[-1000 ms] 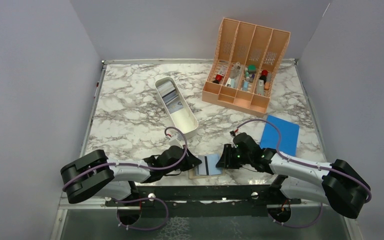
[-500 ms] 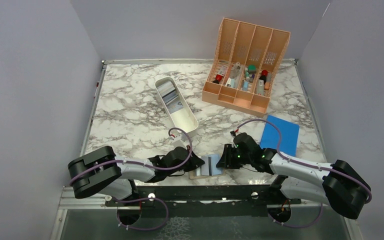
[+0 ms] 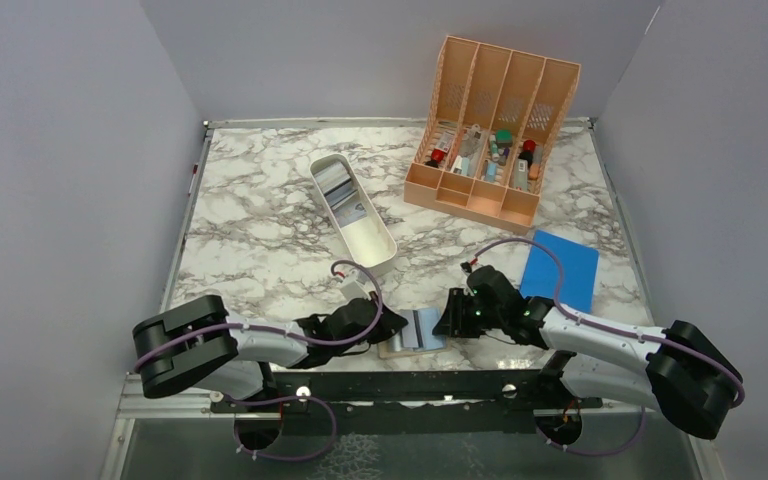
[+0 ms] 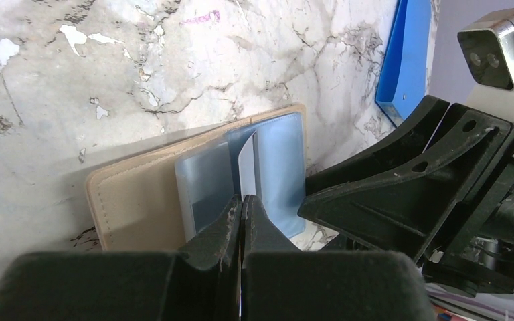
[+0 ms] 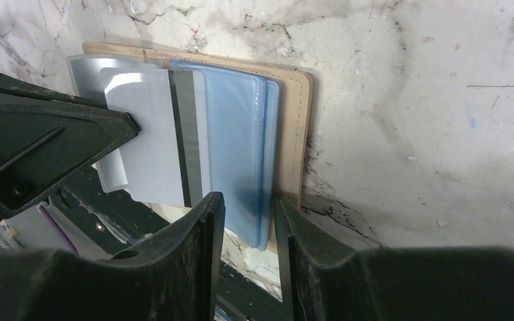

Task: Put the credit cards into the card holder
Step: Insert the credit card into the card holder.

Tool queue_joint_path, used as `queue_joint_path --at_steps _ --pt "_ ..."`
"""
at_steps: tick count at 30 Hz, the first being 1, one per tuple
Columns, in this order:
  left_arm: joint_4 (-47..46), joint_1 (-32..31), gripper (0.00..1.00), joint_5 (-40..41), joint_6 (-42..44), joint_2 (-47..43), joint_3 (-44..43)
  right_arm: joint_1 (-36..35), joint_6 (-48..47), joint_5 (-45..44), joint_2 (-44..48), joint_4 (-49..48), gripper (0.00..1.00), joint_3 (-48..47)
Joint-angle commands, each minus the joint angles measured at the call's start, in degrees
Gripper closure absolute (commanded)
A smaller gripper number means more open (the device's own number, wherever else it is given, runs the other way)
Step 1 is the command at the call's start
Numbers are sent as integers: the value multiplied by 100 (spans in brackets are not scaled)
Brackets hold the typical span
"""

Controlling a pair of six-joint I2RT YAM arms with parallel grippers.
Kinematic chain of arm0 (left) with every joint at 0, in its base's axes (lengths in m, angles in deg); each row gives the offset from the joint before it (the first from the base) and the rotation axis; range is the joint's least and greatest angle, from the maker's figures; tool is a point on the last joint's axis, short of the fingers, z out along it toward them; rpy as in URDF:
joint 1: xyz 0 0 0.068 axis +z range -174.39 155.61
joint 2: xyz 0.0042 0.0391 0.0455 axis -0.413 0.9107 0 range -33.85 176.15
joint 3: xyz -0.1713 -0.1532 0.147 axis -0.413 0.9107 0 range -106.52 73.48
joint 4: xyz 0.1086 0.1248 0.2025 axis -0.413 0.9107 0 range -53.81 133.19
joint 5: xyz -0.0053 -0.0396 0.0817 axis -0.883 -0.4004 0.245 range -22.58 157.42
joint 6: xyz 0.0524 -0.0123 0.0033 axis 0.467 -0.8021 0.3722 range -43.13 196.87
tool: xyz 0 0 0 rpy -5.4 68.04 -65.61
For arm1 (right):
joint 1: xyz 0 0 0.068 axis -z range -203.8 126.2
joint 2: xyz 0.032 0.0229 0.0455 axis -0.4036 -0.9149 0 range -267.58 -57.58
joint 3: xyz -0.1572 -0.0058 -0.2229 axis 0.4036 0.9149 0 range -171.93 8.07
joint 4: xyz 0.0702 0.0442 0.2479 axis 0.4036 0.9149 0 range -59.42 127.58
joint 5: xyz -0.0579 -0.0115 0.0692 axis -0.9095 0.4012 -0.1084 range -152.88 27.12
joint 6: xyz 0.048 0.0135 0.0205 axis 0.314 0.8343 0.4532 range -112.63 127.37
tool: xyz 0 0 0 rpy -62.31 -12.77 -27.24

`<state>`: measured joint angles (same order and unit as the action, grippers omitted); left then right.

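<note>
The card holder (image 3: 407, 347) lies open at the table's near edge, tan outside (image 4: 134, 200), with blue-grey pocket leaves (image 5: 237, 147). My left gripper (image 3: 392, 325) (image 4: 242, 199) is shut on a pale grey credit card with a dark stripe (image 5: 150, 134). That card lies slanted over the leaves. My right gripper (image 3: 447, 320) (image 5: 249, 197) is open at the holder's right side. One finger sits over the tan edge and the other over the card's stripe, with the blue leaves' corner showing between them.
A long white tray (image 3: 375, 250) lies behind the holder, with something flat and grey (image 3: 338, 185) at its far end. A peach slotted organizer (image 3: 490, 130) stands at the back right. A flat blue rectangle (image 3: 560, 270) lies to the right. A black rail (image 3: 400, 385) runs along the near edge.
My left gripper has edged a little to the right with the card, which now overlaps the holder's leaves. The right arm has not moved.
</note>
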<state>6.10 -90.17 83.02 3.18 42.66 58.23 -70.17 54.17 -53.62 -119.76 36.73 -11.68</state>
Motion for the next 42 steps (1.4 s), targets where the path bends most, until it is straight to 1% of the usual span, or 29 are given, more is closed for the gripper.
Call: queue_joint_path --at_steps 1,3,7,8,15,21,26,28,31,36,42 --pt "170 -95 100 233 82 233 -140 10 -106 -223 65 281 61 94" --pt "171 -149 94 132 119 385 -247 5 -103 -224 65 302 61 70" --pt "175 -278 72 -24 278 500 -365 5 -127 -276 104 370 61 26" --pt "184 -305 68 -37 319 484 -367 5 -132 -293 114 389 61 24" --pt "335 -371 57 42 339 297 -336 5 -163 -375 176 538 60 -82" --pt "545 -396 54 68 395 202 -385 5 -213 -600 300 789 60 -249" --pt "740 -401 54 153 373 107 -426 5 -285 -722 250 826 63 -340" --pt "793 -408 57 154 425 101 -483 5 -295 -715 165 822 64 -383" --pt "888 -431 61 167 518 121 -590 5 -275 -648 96 651 65 -325" --pt "943 -440 61 75 563 333 -732 5 -194 -400 -202 353 66 -227" --pt "943 -451 59 -64 720 573 -989 5 -91 -225 -107 62 66 -12"
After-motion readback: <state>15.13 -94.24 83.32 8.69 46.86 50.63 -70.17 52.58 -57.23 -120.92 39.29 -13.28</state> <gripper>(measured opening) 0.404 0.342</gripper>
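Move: My left hand pinches the credit card by its left part; the card's middle lies about 2 cm to that hand's right and 2 cm below. The card holder's blue sleeve, where the card goes, has its middle some 4 cm right, 1 cm back and 2 cm down; the white tray stands about 25 cm ahead and 11 cm left. From my right hand, at the sleeve's right edge, the sleeve's middle is some 3 cm left, level fore and aft, 1 cm below. I open my left fingers to nearly half wide, letting go of the card's edge, while the hand dips and slides about 2 cm right and 1.5 cm back, rolling some 10 degrees; it finishes by nudging right again, one finger at the card's left edge. My right hand stays low at the sleeve's right edge, yielding up to 2 cm right, then coming halfway back and slightly forward. ##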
